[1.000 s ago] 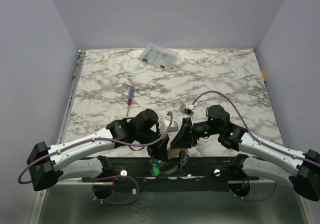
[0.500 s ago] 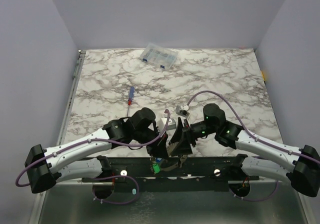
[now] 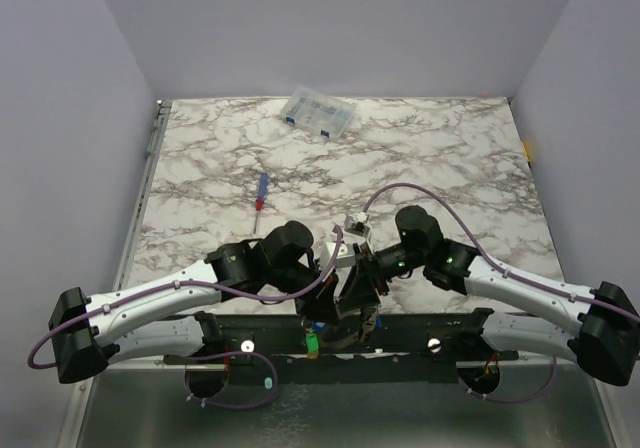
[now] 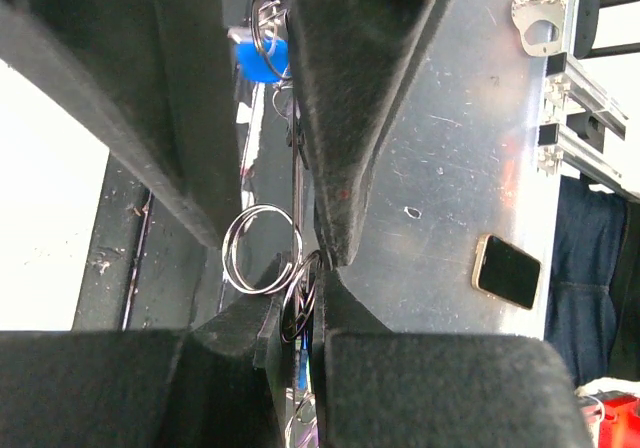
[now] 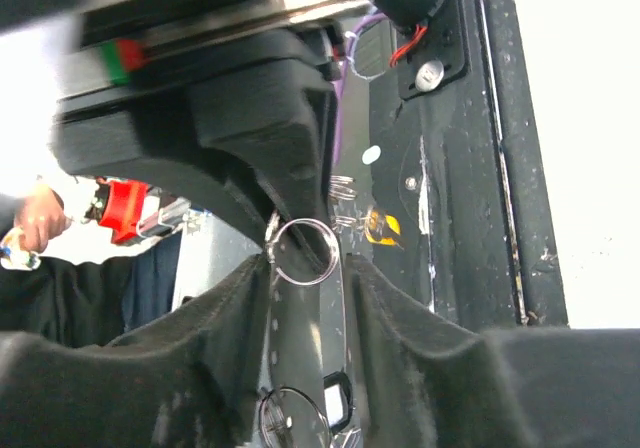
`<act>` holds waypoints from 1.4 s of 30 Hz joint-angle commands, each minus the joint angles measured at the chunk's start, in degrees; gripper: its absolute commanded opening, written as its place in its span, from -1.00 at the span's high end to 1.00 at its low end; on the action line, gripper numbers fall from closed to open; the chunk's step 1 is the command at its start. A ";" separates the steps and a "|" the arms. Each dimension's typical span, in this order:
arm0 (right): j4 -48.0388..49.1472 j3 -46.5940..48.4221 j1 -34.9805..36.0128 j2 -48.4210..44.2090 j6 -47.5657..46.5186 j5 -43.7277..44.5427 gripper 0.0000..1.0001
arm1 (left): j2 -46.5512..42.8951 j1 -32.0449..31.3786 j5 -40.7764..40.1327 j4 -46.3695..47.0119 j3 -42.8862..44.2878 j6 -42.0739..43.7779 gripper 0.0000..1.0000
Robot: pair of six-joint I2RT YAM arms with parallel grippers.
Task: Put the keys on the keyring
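Note:
Both grippers meet over the table's front edge. My left gripper (image 3: 334, 294) (image 4: 305, 286) is shut on the thin wire of the keyring (image 4: 310, 268), which runs up between its pads. A small split ring (image 4: 262, 250) hangs beside it. Keys dangle from the wire: a blue tag (image 4: 258, 56) (image 3: 318, 324), a green tag (image 3: 312, 341) and a yellow tag (image 5: 383, 226). My right gripper (image 3: 357, 284) (image 5: 308, 268) is open, its fingers on either side of a small split ring (image 5: 303, 251) and close against the left gripper (image 5: 230, 98).
A red-and-blue screwdriver (image 3: 259, 196) lies left of centre on the marble table (image 3: 450, 158). A clear compartment box (image 3: 318, 114) stands at the back. The black frame rail (image 3: 430, 330) runs under the grippers along the front edge.
My right gripper has moved slightly towards the front and its jaws have come apart. The left gripper has kept its hold and barely shifted.

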 commanded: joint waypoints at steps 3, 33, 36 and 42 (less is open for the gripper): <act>4.97 -1.15 0.23 -5.87 3.48 -3.50 0.30 | -1.70 -0.27 -0.67 1.46 1.86 -0.48 1.00; 4.80 -5.73 0.36 -19.92 -9.04 12.71 0.99 | 0.74 -0.24 -15.21 -0.60 5.61 2.25 0.32; 4.01 -5.10 0.32 -21.41 -10.59 13.76 0.99 | -0.18 -0.25 -15.32 -1.17 7.13 3.46 0.09; 0.08 -2.28 0.41 -21.42 -14.62 14.62 0.99 | -2.79 -0.25 -14.63 -1.65 9.83 5.90 -0.10</act>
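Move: The left fingers already pinch the keyring. Its free stretch of wire rings, the part to pass over, lies some 3 cm to their right, level ahead or back and about 2 cm higher. The blue key hangs about 1 cm back and 2 cm below this hand; the green key some 3 cm back, 2 cm left and 4 cm below. From the half-open right hand, that free stretch is about 1 cm back, straight in line sideways and 2 cm above. The right fingers shut on the keyring beside the left hand's grip as the right hand rises about 3.5 cm and draws slightly back. The left fingers then let go, opening to about half while the left hand goes some 4.5 cm forward and then up. The right keeps its pinch, moving forward, right and a little up and turning some 30 degrees in all. ##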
